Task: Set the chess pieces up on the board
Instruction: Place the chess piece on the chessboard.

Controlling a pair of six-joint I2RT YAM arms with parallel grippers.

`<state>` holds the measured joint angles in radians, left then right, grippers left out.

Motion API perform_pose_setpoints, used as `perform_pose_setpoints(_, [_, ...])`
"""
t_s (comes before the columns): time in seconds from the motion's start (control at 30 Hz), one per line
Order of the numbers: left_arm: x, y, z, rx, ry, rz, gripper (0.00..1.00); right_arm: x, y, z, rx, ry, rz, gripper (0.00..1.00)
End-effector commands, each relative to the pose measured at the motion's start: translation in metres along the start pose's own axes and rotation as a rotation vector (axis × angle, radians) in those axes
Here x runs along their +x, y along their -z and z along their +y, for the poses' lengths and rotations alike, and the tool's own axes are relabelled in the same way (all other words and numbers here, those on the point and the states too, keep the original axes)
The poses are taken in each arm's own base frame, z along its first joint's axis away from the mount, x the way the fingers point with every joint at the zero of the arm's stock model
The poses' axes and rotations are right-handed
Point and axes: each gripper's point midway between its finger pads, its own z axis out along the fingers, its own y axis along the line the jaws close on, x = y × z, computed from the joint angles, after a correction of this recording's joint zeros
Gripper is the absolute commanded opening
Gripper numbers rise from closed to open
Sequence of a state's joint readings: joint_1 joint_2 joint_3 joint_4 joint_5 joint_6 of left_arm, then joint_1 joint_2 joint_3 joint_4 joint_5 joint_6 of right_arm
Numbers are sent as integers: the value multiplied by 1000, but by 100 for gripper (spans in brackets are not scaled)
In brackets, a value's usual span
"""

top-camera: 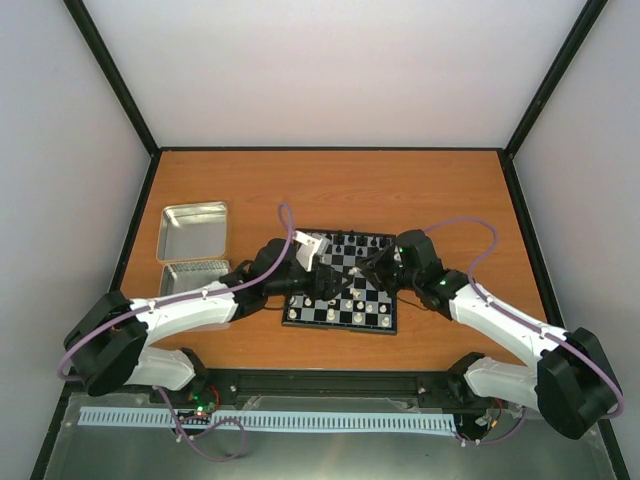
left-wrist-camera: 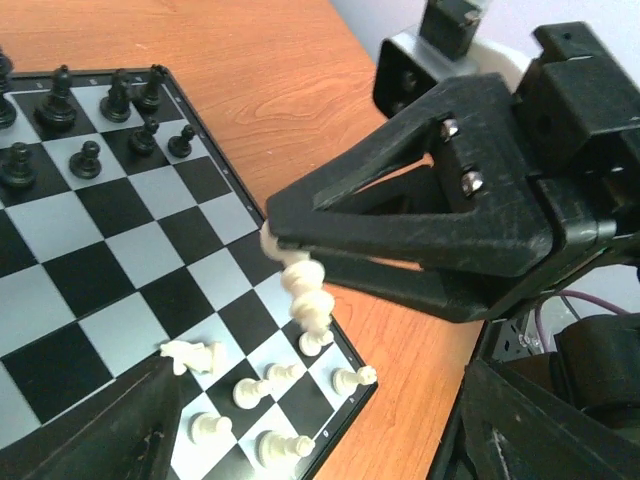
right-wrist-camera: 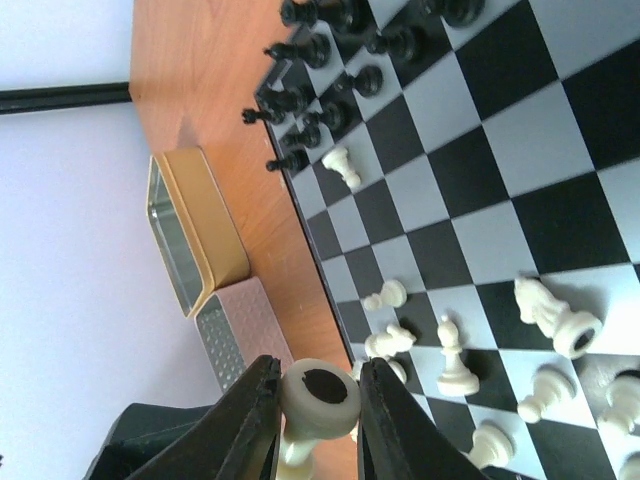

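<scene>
The board [top-camera: 366,298] lies mid-table, with black chess pieces [top-camera: 350,240] along its far rows and cream-white ones [top-camera: 345,315] along its near rows. My right gripper [right-wrist-camera: 318,395] is shut on a cream-white piece [right-wrist-camera: 320,398], held by its base. In the left wrist view this piece [left-wrist-camera: 303,292] hangs blurred above the board's [left-wrist-camera: 90,250] corner, over standing white pieces [left-wrist-camera: 250,390]. A white knight [left-wrist-camera: 190,355] lies on its side there. My left gripper [left-wrist-camera: 315,405] is open, its fingers straddling that corner and holding nothing.
A shiny metal tray [top-camera: 192,230] and its ridged lid [top-camera: 190,275] sit left of the board. One white pawn [right-wrist-camera: 340,165] lies on its side next to the black pieces [right-wrist-camera: 320,60]. Both arms reach in low over the board's near half.
</scene>
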<state>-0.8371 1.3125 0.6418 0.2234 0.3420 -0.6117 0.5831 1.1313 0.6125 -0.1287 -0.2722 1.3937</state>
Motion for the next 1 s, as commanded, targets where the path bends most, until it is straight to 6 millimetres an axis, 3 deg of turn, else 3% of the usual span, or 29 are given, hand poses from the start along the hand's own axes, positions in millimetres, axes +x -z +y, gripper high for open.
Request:
perform_pose_setpoints(0.0, [-16, -8, -13, 23, -59, -76, 74, 14, 0, -8, -10, -84, 81, 21])
perform_pose_setpoints(0.17, [-15, -17, 1, -57, 2, -92, 55, 15, -2, -8, -10, -121, 90, 23])
perform_pose_setpoints(0.37, [-4, -26, 2, -94, 54, -107, 44, 18, -6, -11, -10, -150, 110, 23])
perform_pose_setpoints(0.5, [-6, -27, 6, -117, 41, -119, 21, 19, -7, -15, 4, -154, 116, 23])
perform_pose_setpoints(0.7, [-7, -23, 9, -136, 25, -130, 9, 21, -11, -20, 24, -145, 134, 23])
perform_pose_setpoints(0.77, [-7, -22, 9, -144, 18, -126, 5, 20, -12, -21, 31, -123, 129, 27])
perform_pose_setpoints(0.97, [3, -9, 18, -244, -17, -31, 4, 6, -9, -15, 78, 25, 57, 53])
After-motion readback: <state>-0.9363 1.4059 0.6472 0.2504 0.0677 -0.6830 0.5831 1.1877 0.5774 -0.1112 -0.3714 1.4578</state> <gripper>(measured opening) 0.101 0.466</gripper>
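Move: The left hand, open, is going for the white chess piece held in the right gripper, about 3 cm ahead, 3 cm to its right and 1 cm lower. About 11 cm below that hand on the board are a lying white piece (1 cm back, 4 cm right), a white pawn (4 cm back, 6 cm right) and a black pawn (8 cm ahead, 6 cm right). From the right hand, the held piece's middle is 1 cm ahead, 1 cm left and 1 cm down. Mostly down, by about 3 cm, with a little forward and rightward ease, the left hand comes onto the free end of the held piece, turns some 10 degrees counter-clockwise and shuts its fingers on it. The right hand backs and sinks towards it, about 2 cm each way, tipping slightly down, keeps its grip at the base until the left has closed, then opens to let go. ##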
